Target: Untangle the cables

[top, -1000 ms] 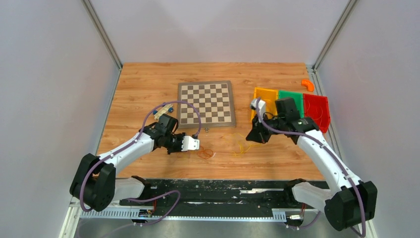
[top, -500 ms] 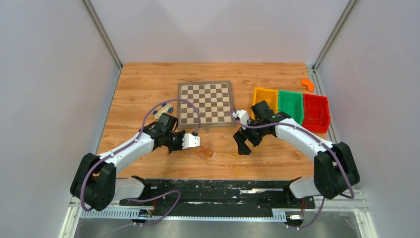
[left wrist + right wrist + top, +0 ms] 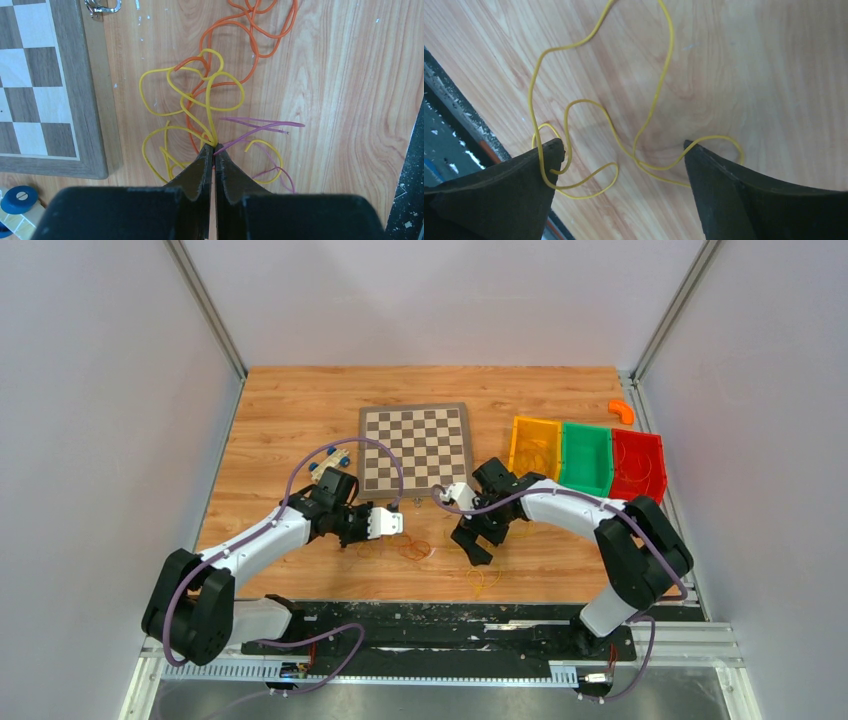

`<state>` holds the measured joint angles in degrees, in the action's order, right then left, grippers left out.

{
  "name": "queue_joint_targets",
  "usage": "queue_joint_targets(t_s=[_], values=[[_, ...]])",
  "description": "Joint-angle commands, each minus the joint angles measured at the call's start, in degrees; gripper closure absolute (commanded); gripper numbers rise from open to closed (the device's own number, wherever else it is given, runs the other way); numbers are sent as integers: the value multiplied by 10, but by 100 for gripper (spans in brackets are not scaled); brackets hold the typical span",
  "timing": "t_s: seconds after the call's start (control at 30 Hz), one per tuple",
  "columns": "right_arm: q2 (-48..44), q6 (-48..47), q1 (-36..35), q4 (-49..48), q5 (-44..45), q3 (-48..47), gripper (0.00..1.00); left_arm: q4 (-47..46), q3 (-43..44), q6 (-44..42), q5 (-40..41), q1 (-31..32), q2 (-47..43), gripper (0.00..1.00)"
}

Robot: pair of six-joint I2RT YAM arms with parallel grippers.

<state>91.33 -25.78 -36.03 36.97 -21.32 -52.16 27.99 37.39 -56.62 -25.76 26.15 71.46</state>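
Note:
The cables (image 3: 408, 548) are thin yellow, orange and purple strands tangled on the wood just in front of the chessboard. My left gripper (image 3: 372, 540) is at the tangle's left side. In the left wrist view the gripper (image 3: 214, 146) is shut, pinching yellow loops (image 3: 140, 92) and a purple strand (image 3: 265, 121) at its tips. A separate yellow cable (image 3: 483, 580) lies near the front edge. My right gripper (image 3: 470, 545) hovers over it, open. In the right wrist view that yellow cable (image 3: 659, 85) winds between and under the gripper's (image 3: 621, 145) spread fingers.
The chessboard (image 3: 416, 450) lies at mid-table with a small metal latch (image 3: 417, 502) at its near edge. Yellow (image 3: 535, 445), green (image 3: 587, 455) and red (image 3: 638, 460) bins stand at the right, with an orange piece (image 3: 621, 411) behind them. A small toy car lies beside the left arm.
My right arm came down at the table's front middle and its jaws opened. The loose yellow cable now lies nearer the front edge. The left gripper kept its pinch.

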Motion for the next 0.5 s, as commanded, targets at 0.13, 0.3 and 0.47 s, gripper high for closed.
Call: queue_joint_targets(t_s=[0.13, 0.3, 0.47], values=[[27, 6, -11, -84, 100, 3, 37, -16, -2, 13, -19, -3, -3, 89], [-48, 15, -3, -31, 78, -5, 100, -17, -11, 8, -8, -3, -15, 69], [-168, 8, 71, 46, 2, -81, 100, -26, -12, 25, 8, -3, -28, 27]])
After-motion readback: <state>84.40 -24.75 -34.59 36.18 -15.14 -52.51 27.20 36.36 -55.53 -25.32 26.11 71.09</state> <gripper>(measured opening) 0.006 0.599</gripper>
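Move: Just ahead of the open right fingers, about 3 cm out and 1 cm down, lies the crossing strand of loose yellow cable. The orange cable is some 14 cm to that hand's left and level with it, the chessboard about 18 cm ahead and 13 cm left. In the left fingertips hangs the yellow-and-purple tangle; from that hand the orange cable lies 10 cm right, 2 cm back and 4 cm below. Sweeping forward about 3 cm and dipping slightly, the right hand tilts its fingertips outward some 10 degrees, closes from wide open and pinches the yellow cable near its crossing, then lifts almost 4 cm, still shut on it. The left hand stays in place and opens its fingers over halfway, letting go of the yellow-and-purple tangle. ##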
